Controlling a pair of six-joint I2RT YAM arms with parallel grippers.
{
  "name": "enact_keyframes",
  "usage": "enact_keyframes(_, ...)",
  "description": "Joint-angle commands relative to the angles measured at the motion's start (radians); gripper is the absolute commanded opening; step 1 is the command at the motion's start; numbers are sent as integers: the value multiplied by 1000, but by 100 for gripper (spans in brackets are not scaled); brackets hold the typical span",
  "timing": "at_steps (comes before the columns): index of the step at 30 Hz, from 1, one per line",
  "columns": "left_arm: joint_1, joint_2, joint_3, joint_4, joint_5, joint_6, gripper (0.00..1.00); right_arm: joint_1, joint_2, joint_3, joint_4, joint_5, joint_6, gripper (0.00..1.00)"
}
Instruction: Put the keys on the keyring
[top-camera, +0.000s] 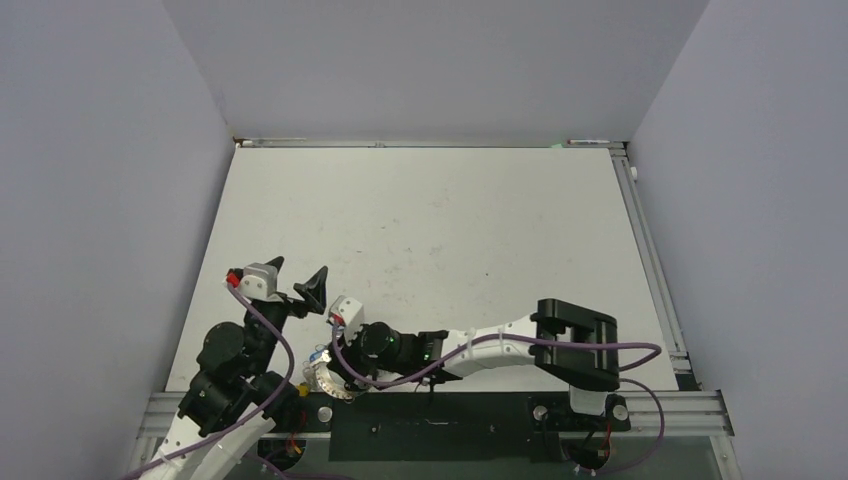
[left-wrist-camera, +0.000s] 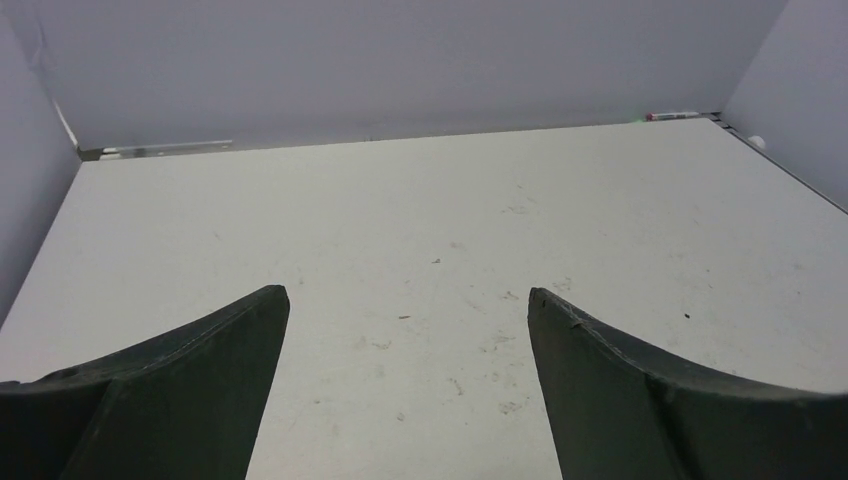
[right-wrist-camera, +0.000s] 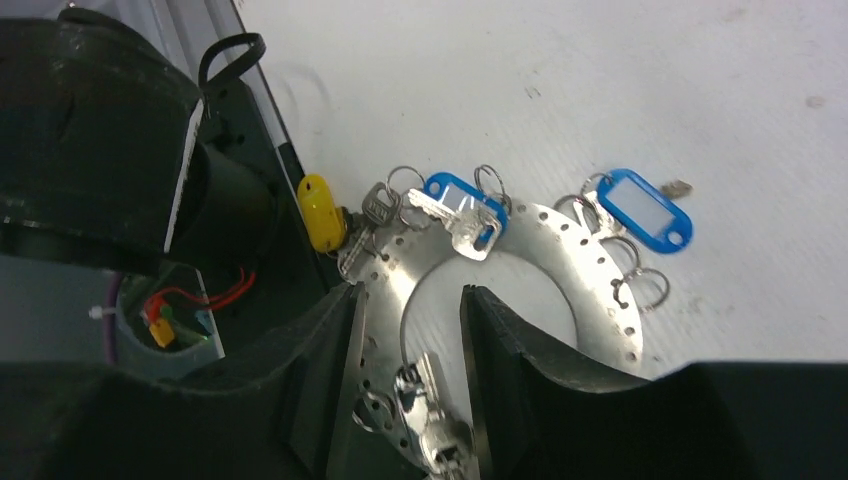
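Observation:
The keyring (right-wrist-camera: 590, 250) is a wide, flat silvery ring lying at the table's near edge, small in the top view (top-camera: 325, 382). On its small loops hang a yellow-headed key (right-wrist-camera: 320, 212), two blue-tagged keys (right-wrist-camera: 455, 200) (right-wrist-camera: 645, 208) and a plain silver key (right-wrist-camera: 375, 205). My right gripper (right-wrist-camera: 410, 292) (top-camera: 335, 372) stands astride the ring's left band, one finger outside the rim and one in the hole. A silver key (right-wrist-camera: 430, 400) lies between the fingers, and bare table shows in the gap. My left gripper (left-wrist-camera: 408, 292) (top-camera: 297, 275) hovers wide open and empty over the table.
The left arm's black base (right-wrist-camera: 100, 130) with red wires (right-wrist-camera: 190, 300) stands right beside the ring. The metal rail (top-camera: 450, 405) runs along the near edge. Grey walls enclose the white table (top-camera: 440, 230) on three sides.

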Motion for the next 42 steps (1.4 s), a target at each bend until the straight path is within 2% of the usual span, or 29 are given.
enact_keyframes(1, 9, -45, -14, 15, -92, 21, 87, -40, 129, 113, 91, -83, 121, 41)
enact_keyframes(7, 11, -78, -23, 19, -77, 26, 88, -76, 247, 146, 113, -138, 201, 40)
enact_keyframes(12, 13, -92, -27, 19, -71, 26, 89, -129, 261, 120, 107, -129, 207, 40)
enact_keyframes(32, 31, -67, -39, 34, -29, 31, 89, -444, 196, 162, -66, -91, -89, 41)
enact_keyframes(34, 34, -62, -40, 37, -25, 30, 89, -456, 153, 165, -74, -107, -121, 43)
enact_keyframes(38, 40, -55, -44, 44, -20, 30, 89, -453, 43, 182, -126, -136, -209, 55)
enact_keyframes(40, 42, -51, -45, 46, -14, 29, 89, -449, -26, 186, -162, -115, -236, 73)
enact_keyframes(42, 43, -48, -47, 48, -10, 29, 89, -445, -115, 171, -192, -57, -251, 77)
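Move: The keyring's middle lies about 8 cm below the right hand, 3 cm ahead and 1 cm to its left, with its near edge overhanging the table's front edge. At the same height, the yellow key tag is roughly 9 cm to this hand's left and 2 cm back, and the nearer blue tag some 5 cm ahead and 6 cm left. From the idle left hand, the keyring is about 7 cm back, 4 cm right and 25 cm down. The right hand sinks about 7 cm onto the keyring, easing some 3 cm left at first, and with its fingers kept partly open drags the keyring forward over the table by close to 20 cm, slanting to the right as the wrist turns clockwise. At the end of the drag it rises about 5 cm off the keyring and spreads its fingers wider, the fingertips then standing above the keyring. ##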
